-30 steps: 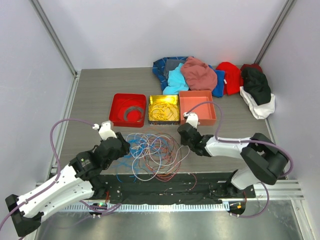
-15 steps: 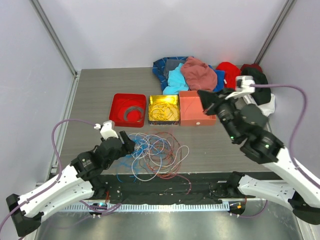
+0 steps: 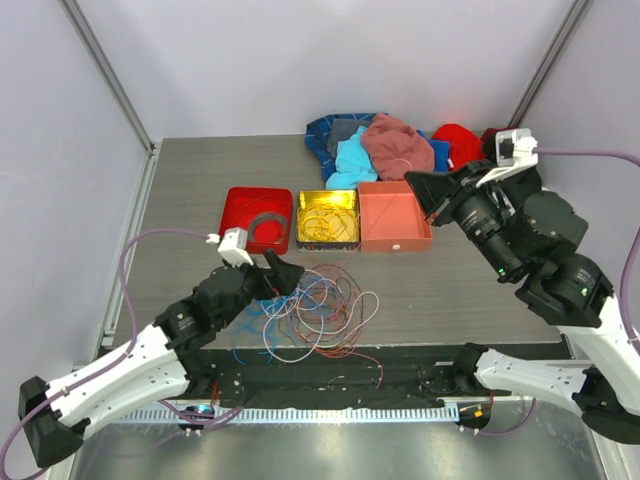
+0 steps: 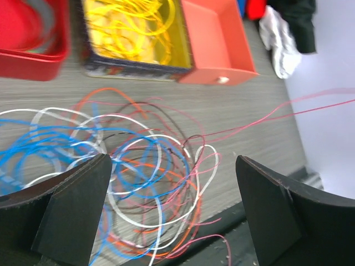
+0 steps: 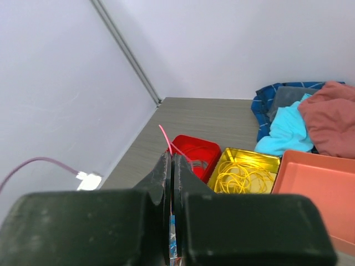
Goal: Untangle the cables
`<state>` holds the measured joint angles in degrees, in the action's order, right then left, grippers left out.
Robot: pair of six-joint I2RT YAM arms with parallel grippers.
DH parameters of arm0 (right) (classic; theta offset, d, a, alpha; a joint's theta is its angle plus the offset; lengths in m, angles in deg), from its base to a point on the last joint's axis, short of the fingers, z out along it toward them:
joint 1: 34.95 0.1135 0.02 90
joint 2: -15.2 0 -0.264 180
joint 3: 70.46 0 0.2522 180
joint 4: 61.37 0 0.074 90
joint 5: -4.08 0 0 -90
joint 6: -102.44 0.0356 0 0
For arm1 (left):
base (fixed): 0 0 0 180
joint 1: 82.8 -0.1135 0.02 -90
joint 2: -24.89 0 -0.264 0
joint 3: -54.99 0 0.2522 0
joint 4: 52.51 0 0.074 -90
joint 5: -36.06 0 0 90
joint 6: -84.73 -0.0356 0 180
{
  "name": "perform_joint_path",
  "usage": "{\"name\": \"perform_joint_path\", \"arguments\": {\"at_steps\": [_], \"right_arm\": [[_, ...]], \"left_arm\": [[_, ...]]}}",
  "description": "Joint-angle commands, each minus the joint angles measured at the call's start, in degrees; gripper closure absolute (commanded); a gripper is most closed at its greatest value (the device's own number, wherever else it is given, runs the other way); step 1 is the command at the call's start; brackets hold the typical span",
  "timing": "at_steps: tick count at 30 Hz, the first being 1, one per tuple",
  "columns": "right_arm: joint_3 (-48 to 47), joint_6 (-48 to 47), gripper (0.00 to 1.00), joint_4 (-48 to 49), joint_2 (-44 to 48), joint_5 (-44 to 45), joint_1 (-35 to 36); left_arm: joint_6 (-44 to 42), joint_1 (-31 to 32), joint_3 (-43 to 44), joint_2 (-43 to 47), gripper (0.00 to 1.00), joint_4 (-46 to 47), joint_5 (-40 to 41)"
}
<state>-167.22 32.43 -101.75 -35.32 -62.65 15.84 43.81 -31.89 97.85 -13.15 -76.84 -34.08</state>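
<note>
The cables (image 3: 312, 308) lie in a loose tangle of blue, white, orange, red and pink loops near the table's front edge, also seen in the left wrist view (image 4: 138, 160). My left gripper (image 3: 284, 277) hovers low over the tangle's left side, wide open with nothing between its fingers (image 4: 173, 166). My right gripper (image 3: 418, 186) is raised high above the orange tray, shut on a thin pink cable (image 5: 165, 137) that pokes out past its tips (image 5: 172, 160). That pink cable (image 4: 266, 119) runs taut from the tangle up to the right.
Three square trays stand in a row behind the tangle: red (image 3: 232, 228) with a grey coil, yellow (image 3: 303, 200) with yellow wires, orange (image 3: 418, 222). A heap of coloured clothes (image 3: 400, 150) fills the back right. A black strip (image 3: 330, 375) runs along the front edge.
My left gripper has opened wide and shifted right, toward the tangle. My right arm has swung from low beside the tangle to high at the right, drawing the pink cable out.
</note>
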Motion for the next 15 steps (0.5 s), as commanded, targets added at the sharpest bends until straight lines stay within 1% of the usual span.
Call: {"name": "perform_joint_path", "arguments": {"at_steps": [1, 5, 6, 9, 12, 15], "right_arm": [[-11.8, -1.0, 0.99, -0.7, -1.2, -4.2, 0.0], [-20.7, -1.4, 0.99, -1.9, -3.3, -6.9, 0.0], [-22.1, -1.4, 0.99, -2.0, -3.6, -7.2, 0.0], [-26.6, -1.5, 0.99, -3.1, -4.9, -8.1, -0.1], [-29.1, -1.1, 0.99, -4.2, -6.2, -9.0, 0.0], [-29.6, -1.2, 0.99, -4.2, -6.5, -8.8, 0.0]], "left_arm": [[-2.1, -0.1, 0.0, -5.1, 0.00, 13.8, -7.2], [-3.2, -0.1, -1.8, -5.0, 0.00, 18.8, -9.5], [-3.5, -0.1, -3.6, -3.9, 0.00, 22.8, -11.1], [-4.3, -0.1, -7.0, -2.1, 0.00, 29.7, -13.1], [-5.1, -0.1, -8.4, -0.8, 0.00, 32.1, -14.3], [-5.4, -0.1, -8.4, -1.7, 0.00, 32.4, -15.0]]}}
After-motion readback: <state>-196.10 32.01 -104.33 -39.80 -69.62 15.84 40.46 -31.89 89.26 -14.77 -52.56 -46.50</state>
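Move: Almost beneath the left hand, about 17 cm down, lies the middle of the cable pile, some 3 cm to its right and level fore and aft. Beyond the pile, about 20 cm ahead of this hand, stand the yellow tin, 5 cm to the right, and the coral box, 18 cm to the right. The right hand already pinches the pink cable; the pile it comes from lies about 47 cm below, 10 cm to the left and 1 cm back. Hauling the pinched pink cable higher out of the pile, the right hand rises fast by about 16 cm while drawing back and to its right, its fingers tipping upward and still shut. The left hand, wide open, slides some 4 cm right above the pile, then eases up and slightly back, turning clockwise with its fingers tipping up. ##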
